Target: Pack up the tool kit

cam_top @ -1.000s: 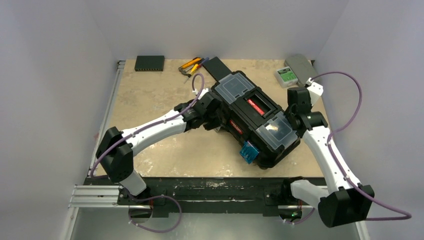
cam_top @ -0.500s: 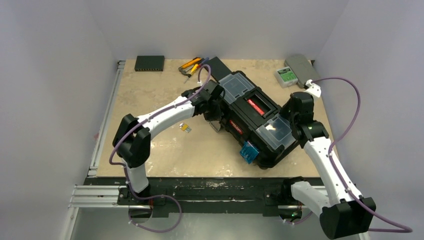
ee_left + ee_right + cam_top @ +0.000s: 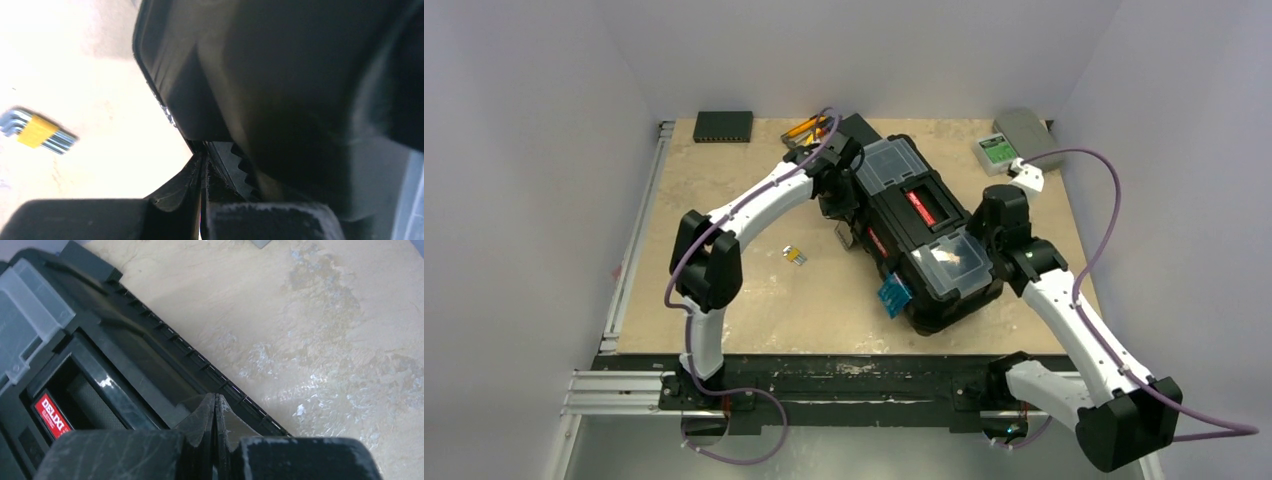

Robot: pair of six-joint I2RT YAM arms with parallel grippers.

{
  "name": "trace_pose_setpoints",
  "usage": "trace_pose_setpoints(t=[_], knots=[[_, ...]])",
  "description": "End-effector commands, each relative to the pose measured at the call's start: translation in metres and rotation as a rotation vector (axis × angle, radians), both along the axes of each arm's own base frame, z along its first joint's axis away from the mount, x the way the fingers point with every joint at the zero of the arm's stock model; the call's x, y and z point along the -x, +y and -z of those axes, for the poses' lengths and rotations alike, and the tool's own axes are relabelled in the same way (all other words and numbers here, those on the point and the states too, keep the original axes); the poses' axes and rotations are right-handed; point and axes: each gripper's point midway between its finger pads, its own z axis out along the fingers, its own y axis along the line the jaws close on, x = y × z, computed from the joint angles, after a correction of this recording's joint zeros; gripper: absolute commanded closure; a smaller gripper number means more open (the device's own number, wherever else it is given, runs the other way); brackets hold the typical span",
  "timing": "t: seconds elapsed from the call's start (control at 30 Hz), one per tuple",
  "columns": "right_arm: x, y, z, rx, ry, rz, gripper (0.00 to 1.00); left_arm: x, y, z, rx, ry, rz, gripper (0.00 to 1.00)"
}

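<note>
The black toolbox (image 3: 921,208) lies slantwise mid-table with its lid down, showing a red label (image 3: 51,415) at the handle, clear compartment lids (image 3: 951,262) and a blue latch (image 3: 892,293) hanging off its near side. My left gripper (image 3: 837,195) is shut and empty, its tips (image 3: 202,157) against the box's dark left wall (image 3: 280,75). On the box's right rim (image 3: 200,365) sits my right gripper (image 3: 984,222), shut with nothing held, its tips (image 3: 215,397) touching the ribbed edge. Yellow-black hand tools (image 3: 808,128) lie at the back, behind the left wrist.
A small hex-key set with a yellow band (image 3: 795,256) lies on the table left of the toolbox, also in the left wrist view (image 3: 35,132). A flat black box (image 3: 723,125) sits at the back left. A grey case with a green label (image 3: 996,150) is at the back right.
The toolbox has swung and slid left. My left arm moved toward the far end of the box, uncovering the hex keys. My right arm followed the box leftward.
</note>
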Motion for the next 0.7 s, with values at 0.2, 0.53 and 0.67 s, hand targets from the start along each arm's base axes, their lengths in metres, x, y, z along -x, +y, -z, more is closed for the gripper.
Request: trace_pose_setpoints(t=[0.2,0.53,0.67], knots=[[0.082,0.096,0.072,-0.145,0.434,-0.358,1.00,-0.060,-0.051,-0.051,0.236,-0.242,0.091,1.00],[0.072,0.035,0.042,0.091,0.363,-0.141,1.00,-0.021,0.046,-0.106,-0.052,-0.356,0.022,1.00],[0.074,0.018,0.042,0.169,0.373,-0.093,1.00,0.010,0.083,-0.118,-0.112,-0.361,-0.019,1.00]])
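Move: The toolbox's middle lies about 12 cm right of the left hand and 3 cm back, roughly at its height; from the right hand it is some 9 cm left, 2 cm back and 8 cm lower. The hex keys lie about 11 cm left of the left hand and 8 cm back on the table, and the black box about 17 cm straight ahead of it. The green-and-white case stands roughly 15 cm ahead of the right hand and 7 cm right. Leftward, the right hand's shut fingers push on the toolbox's hinge side for about 4.5 cm, then draw back and sink along it, tipping down. Meanwhile the left hand's shut fingers, against the latch side, go forward and left about 5 cm, then rise some 7 cm and ease back, coming free of the box. ##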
